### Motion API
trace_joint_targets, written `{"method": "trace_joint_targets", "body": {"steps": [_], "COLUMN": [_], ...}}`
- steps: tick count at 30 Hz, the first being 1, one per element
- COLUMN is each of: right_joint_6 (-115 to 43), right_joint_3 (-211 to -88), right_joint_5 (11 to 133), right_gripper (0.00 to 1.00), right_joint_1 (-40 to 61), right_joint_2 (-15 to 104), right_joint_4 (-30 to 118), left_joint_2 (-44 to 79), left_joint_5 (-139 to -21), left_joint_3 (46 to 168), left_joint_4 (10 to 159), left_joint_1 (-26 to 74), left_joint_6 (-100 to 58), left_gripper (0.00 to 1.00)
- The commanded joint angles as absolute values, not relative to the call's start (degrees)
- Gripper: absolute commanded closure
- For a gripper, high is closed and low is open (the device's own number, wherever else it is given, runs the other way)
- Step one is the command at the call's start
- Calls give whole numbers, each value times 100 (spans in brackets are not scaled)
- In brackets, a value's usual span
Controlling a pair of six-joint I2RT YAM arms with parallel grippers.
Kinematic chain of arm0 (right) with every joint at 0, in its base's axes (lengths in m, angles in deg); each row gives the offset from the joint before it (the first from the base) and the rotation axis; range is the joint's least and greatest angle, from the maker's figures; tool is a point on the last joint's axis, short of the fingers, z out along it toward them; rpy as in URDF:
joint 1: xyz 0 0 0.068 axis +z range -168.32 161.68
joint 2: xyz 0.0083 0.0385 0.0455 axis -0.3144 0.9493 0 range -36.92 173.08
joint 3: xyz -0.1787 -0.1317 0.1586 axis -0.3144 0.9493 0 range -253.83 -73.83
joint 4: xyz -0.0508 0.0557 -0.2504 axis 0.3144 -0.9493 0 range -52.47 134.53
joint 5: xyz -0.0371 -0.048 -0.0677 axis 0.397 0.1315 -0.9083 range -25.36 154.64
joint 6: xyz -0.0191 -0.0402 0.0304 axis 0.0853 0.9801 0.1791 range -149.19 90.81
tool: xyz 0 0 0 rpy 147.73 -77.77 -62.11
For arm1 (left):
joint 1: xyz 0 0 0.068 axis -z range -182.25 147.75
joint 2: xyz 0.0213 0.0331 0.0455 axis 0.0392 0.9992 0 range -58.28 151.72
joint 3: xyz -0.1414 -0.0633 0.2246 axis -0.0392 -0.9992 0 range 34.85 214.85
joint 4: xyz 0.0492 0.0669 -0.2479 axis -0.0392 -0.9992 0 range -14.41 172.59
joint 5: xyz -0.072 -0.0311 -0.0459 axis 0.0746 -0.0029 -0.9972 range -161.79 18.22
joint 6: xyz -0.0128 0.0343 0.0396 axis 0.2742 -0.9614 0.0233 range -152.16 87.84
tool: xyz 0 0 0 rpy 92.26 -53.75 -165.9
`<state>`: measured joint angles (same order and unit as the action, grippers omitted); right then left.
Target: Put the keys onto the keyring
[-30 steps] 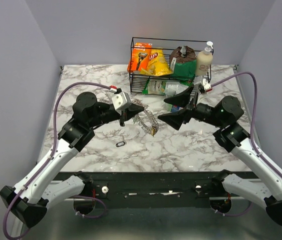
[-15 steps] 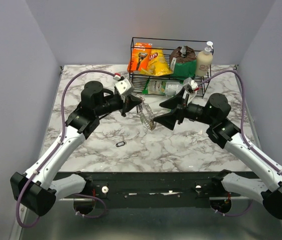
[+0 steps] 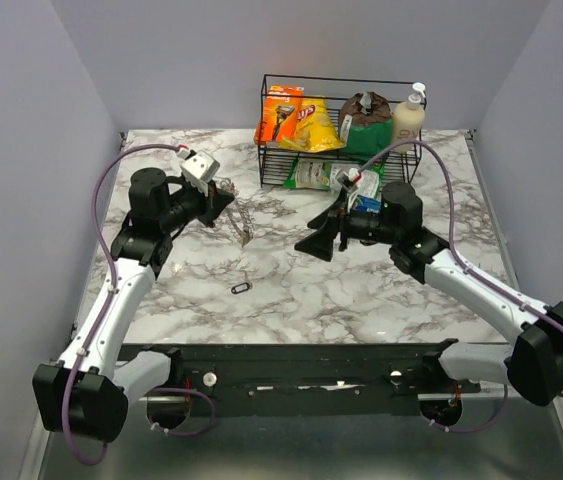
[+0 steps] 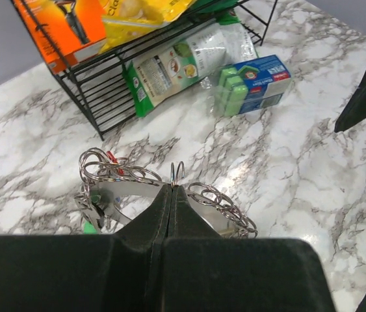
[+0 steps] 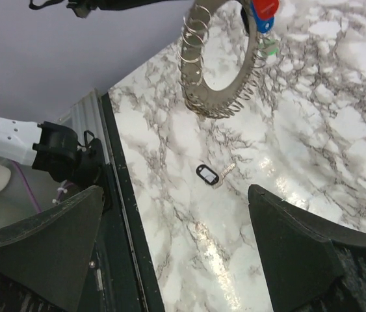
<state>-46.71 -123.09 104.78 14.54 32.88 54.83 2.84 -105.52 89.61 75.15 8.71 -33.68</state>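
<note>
My left gripper [image 3: 227, 203] is shut on the keyring [image 3: 244, 226] and holds it above the table's left middle. In the left wrist view the shut gripper [image 4: 173, 186] pinches one small ring of the keyring [image 4: 225, 203], a silver band strung with many rings and a red tag [image 4: 111, 156]. The keyring also shows in the right wrist view [image 5: 216, 62], hanging with red and blue tags. One key with a dark tag [image 3: 240, 288] lies flat on the marble, also in the right wrist view [image 5: 210, 175]. My right gripper [image 3: 313, 228] is open and empty, and in its own view [image 5: 176, 257] points toward that key from a distance.
A black wire basket [image 3: 265, 130] with snack bags, a razor pack and a soap bottle stands at the back [image 4: 98, 97]. A blue-green sponge pack [image 4: 253, 79] lies in front of it. The table's front edge [image 5: 121, 214] has a black rail.
My left arm has pulled back to the left, carrying the keyring with it. My right gripper has moved left toward the table's middle, still open.
</note>
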Motion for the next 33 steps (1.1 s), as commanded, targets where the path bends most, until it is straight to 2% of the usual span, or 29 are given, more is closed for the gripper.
{"method": "trace_joint_targets", "body": {"steps": [1, 8, 12, 19, 23, 33], "right_joint_6": [-4642, -4563, -4089, -4281, -4308, -4755], "right_joint_3": [-12296, -12586, -13069, -13483, -13965, -14765], "right_joint_5": [10603, 10218, 9270, 8671, 8073, 7159], "right_gripper": [0, 0, 0, 0, 0, 0], "right_joint_1": [1595, 1938, 2394, 2851, 3159, 3942], "right_joint_2": [3690, 4322, 4648, 5236, 5773, 7134], "right_joint_4": [5349, 4816, 4040, 3768, 3110, 2959], "left_joint_2": [-238, -835, -1108, -1363, -1513, -1469], "left_joint_5": [-10492, -10054, -9948, -9177, -8770, -7778], "left_joint_3": [8513, 7722, 7379, 7229, 7115, 7202], "left_joint_4": [7951, 8224, 8601, 8575, 8584, 8628], "left_joint_1": [619, 364, 294, 127, -39, -356], "left_joint_6": [-3251, -2953, -2812, -2654, -2487, -2267], "left_gripper": [100, 100, 100, 100, 100, 100]}}
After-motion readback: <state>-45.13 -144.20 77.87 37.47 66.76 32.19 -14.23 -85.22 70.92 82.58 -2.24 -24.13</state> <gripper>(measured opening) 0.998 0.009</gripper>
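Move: The key with the black tag lies on the table some 15 cm to the right hand's left, about 2 cm nearer the base and roughly 25 cm below. The coil-edged keyring, already pinched by the left hand, hangs about 15 cm left of the right hand and 8 cm farther out. The blue box is some 19 cm ahead and 15 cm to the right of the right hand, on the table. From the left hand, that key lies about 10 cm back, almost level sideways, 28 cm below. The shut left fingers keep their pinch on the keyring, carrying it about 11 cm left and a little down while the hand turns some 30 degrees counter-clockwise. The right hand, wide open and touching nothing, sinks about 17 cm while reaching 11 cm left and slightly back towards the black-tagged key, its fingers tipping steeply downward as it goes. ##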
